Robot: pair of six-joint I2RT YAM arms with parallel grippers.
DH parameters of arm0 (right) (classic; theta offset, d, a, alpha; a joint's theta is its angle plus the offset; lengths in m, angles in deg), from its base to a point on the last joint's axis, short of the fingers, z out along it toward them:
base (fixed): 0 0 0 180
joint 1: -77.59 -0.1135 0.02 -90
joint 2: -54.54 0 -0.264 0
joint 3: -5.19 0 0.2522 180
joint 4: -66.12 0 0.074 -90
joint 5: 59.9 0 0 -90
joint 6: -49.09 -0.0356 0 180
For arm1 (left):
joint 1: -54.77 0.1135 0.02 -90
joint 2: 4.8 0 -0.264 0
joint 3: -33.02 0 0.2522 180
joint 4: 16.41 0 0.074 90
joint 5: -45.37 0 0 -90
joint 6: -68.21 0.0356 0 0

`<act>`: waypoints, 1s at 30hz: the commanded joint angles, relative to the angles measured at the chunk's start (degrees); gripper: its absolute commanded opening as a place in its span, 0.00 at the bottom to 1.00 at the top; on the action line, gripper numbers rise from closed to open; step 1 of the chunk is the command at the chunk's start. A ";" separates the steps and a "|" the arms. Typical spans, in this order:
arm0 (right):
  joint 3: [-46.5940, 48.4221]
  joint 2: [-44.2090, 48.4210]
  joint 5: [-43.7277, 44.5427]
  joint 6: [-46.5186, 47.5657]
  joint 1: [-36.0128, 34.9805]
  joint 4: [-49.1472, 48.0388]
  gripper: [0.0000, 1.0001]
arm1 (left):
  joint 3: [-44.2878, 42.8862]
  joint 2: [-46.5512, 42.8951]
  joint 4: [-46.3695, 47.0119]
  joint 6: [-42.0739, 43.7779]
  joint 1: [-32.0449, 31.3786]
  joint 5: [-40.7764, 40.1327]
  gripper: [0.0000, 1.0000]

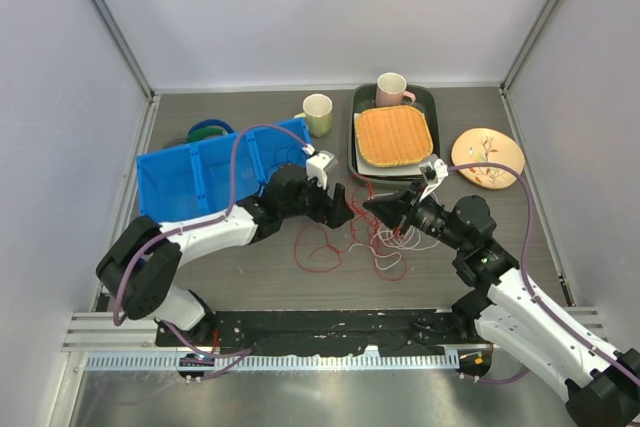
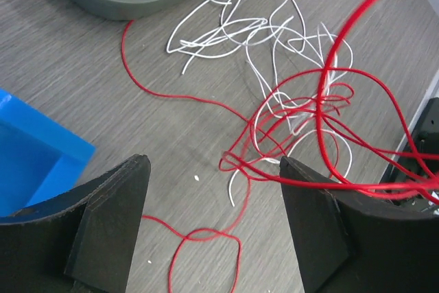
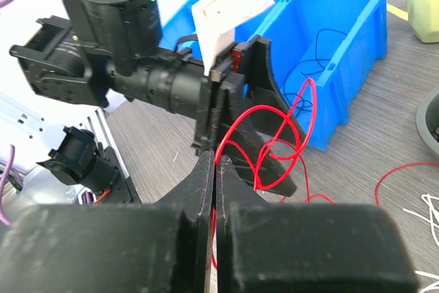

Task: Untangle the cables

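Red cable (image 1: 322, 247) and white cable (image 1: 405, 242) lie tangled on the table between my two grippers. My left gripper (image 2: 214, 164) is open above the red loops, and a red strand (image 2: 357, 183) hangs beside its right finger (image 2: 329, 231). The white cable (image 2: 240, 32) spreads beyond the red one, near the tray. My right gripper (image 3: 216, 159) is shut on the red cable (image 3: 274, 135), which arcs up from its tips and hangs in a loop beside the left gripper's finger (image 3: 267, 121). A dark blue cable (image 3: 328, 36) lies in the blue bin. In the top view both grippers (image 1: 340, 209) (image 1: 375, 207) nearly meet.
A blue bin (image 1: 215, 172) stands at the left, close behind the left arm. A dark tray (image 1: 356, 142) holds an orange mat and a pink cup. A pale green cup (image 1: 318, 114) and a wooden plate (image 1: 488, 157) sit at the back. The tray's rim (image 2: 137, 1) is near the white cable.
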 commanded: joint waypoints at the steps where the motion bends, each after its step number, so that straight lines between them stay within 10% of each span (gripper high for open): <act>1: 1.33 1.89 -0.22 -1.09 -0.07 -2.22 0.01 | -3.57 2.54 5.87 0.23 -0.18 0.69 0.79; 17: 1.42 3.21 1.00 -4.25 -0.07 -3.36 0.01 | -3.39 9.05 18.62 -5.04 -1.49 5.54 0.69; 30: 1.15 4.09 2.06 -4.96 -0.07 -3.54 0.01 | -1.46 10.72 24.86 -9.97 -4.04 -6.85 0.11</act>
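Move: The red cable strand hanging from the shut right fingers crosses about 6 cm to the right of the open left gripper and 1 cm farther out, level with it. From the right hand that strand is about 6 cm ahead, 2 cm left and 11 cm below. From the left gripper, the white cable lies some 13 cm right, 2 cm ahead and 13 cm below; the grey tray is about 21 cm ahead and 12 cm right, 12 cm below. Bring the left gripper about 6 cm to the right, to the red strand below the right hand, tilting the fingers up some 10 degrees as it goes. Keep it open at first, then close it from wide to nearly shut in the second half, pinching the strand. Keep the right fingers shut on the red cable and ease that hand up a couple of centimetres. ##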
